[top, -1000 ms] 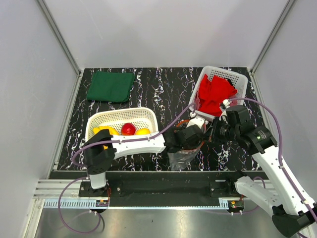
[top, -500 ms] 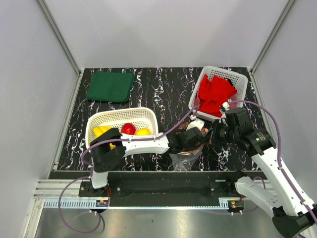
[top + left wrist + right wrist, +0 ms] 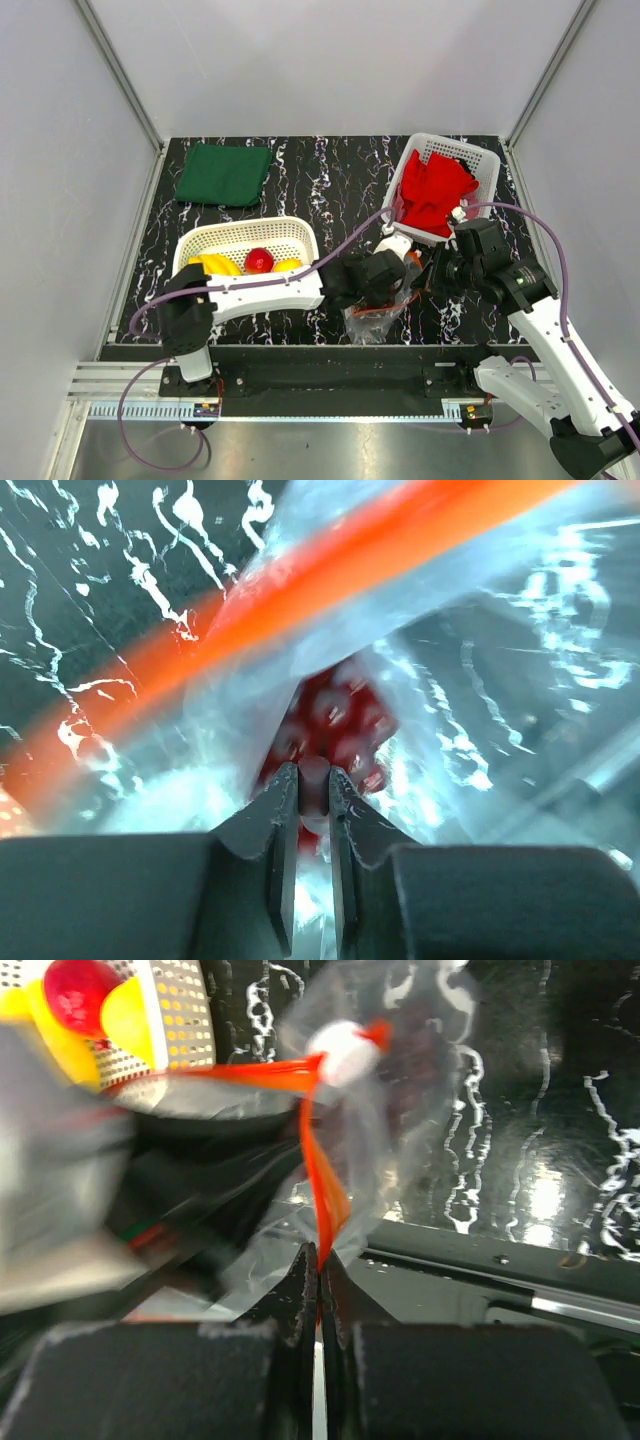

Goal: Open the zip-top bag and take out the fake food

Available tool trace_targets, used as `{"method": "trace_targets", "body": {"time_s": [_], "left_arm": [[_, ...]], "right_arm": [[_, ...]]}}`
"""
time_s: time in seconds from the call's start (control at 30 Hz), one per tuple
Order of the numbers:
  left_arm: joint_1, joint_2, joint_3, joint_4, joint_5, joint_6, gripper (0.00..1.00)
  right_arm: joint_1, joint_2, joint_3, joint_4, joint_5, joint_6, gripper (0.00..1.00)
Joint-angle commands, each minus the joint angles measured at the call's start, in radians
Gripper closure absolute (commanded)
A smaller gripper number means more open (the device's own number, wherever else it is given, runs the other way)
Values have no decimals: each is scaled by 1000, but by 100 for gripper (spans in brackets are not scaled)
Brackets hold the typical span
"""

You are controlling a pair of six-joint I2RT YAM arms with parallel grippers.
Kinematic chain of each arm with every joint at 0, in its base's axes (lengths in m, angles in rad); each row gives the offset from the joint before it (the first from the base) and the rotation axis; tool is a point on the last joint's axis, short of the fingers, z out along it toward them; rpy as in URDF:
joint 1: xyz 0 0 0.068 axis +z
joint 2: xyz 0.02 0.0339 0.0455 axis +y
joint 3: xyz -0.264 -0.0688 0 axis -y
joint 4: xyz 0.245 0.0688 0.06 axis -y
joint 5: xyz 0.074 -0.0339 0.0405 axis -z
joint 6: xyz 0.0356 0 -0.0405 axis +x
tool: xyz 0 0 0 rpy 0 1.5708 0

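Observation:
The clear zip-top bag [image 3: 373,320] hangs near the table's front edge, its orange-red zip strip [image 3: 322,1192] spread open. My right gripper [image 3: 320,1258] is shut on that strip and holds the bag's mouth up. My left gripper [image 3: 314,780] reaches inside the bag, its jaws closed narrowly on a piece of the dark red-purple grape cluster [image 3: 338,718]. From above, the left gripper [image 3: 390,288] meets the right gripper [image 3: 430,276] over the bag. A yellow banana bunch [image 3: 214,265], a red fruit [image 3: 259,260] and a lemon [image 3: 289,265] lie in the white basket [image 3: 245,229].
A second white basket [image 3: 402,172] at the back right holds a red cloth [image 3: 434,190]. A folded green cloth [image 3: 223,174] lies at the back left. The black front rail [image 3: 500,1280] runs just below the bag.
The left gripper's jaws have closed down on the grape cluster inside the bag. Its arm has shifted slightly and the bag has crumpled. The right gripper has kept hold of the zip strip.

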Motion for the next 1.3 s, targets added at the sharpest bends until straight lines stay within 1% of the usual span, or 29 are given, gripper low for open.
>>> {"method": "trace_targets", "body": {"time_s": [0.0, 0.27, 0.37, 0.47, 0.57, 0.67, 0.83, 1.0, 1.27], "left_arm": [[-20, -110, 118, -47, -8, 39, 94], [-34, -152, 245, -93, 21, 72, 95], [-34, -156, 312, -102, 6, 98, 93], [-35, -136, 384, -111, 7, 153, 92], [-32, -100, 417, -116, 3, 216, 92], [-31, -78, 429, -130, -10, 220, 96], [-31, -83, 494, -134, 15, 222, 96], [-29, -145, 579, -166, 27, 225, 96], [-31, -314, 603, -147, 113, 176, 95]], "right_arm": [[6, -3, 46, -33, 68, -43, 100], [6, 2, 83, -44, 56, -54, 100], [6, 2, 77, -38, 39, -55, 100], [6, 5, 73, -27, -1, -55, 100], [6, 8, 97, -32, -12, -55, 100], [6, 20, 132, -59, 4, -69, 100], [6, 29, 137, -85, 45, -86, 100], [7, 29, 108, -85, 83, -84, 100], [6, 44, 68, -53, 105, -71, 100]]}}
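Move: The grapes are already pinched in my left fingers, about 2 cm below the hand point and inside the open bag. The white tray is some 29 cm to my left hand's left, 3 cm farther out and 6 cm lower; the red cloth in its basket is about 18 cm ahead and 10 cm to the right, 5 cm lower. From my right hand, which grips the bag's orange zip, the grapes are about 7 cm left, level fore-and-aft, some 8 cm down. I draw the grapes almost straight up with my left hand, about 25 cm, easing off briefly after some 18 cm and then pulling on, my grip kept. The wrist swings its fingers roughly 25 degrees away from straight down as it goes. My right hand keeps its pinch on the orange zip and nearly holds its place, yielding only a centimetre or two. ##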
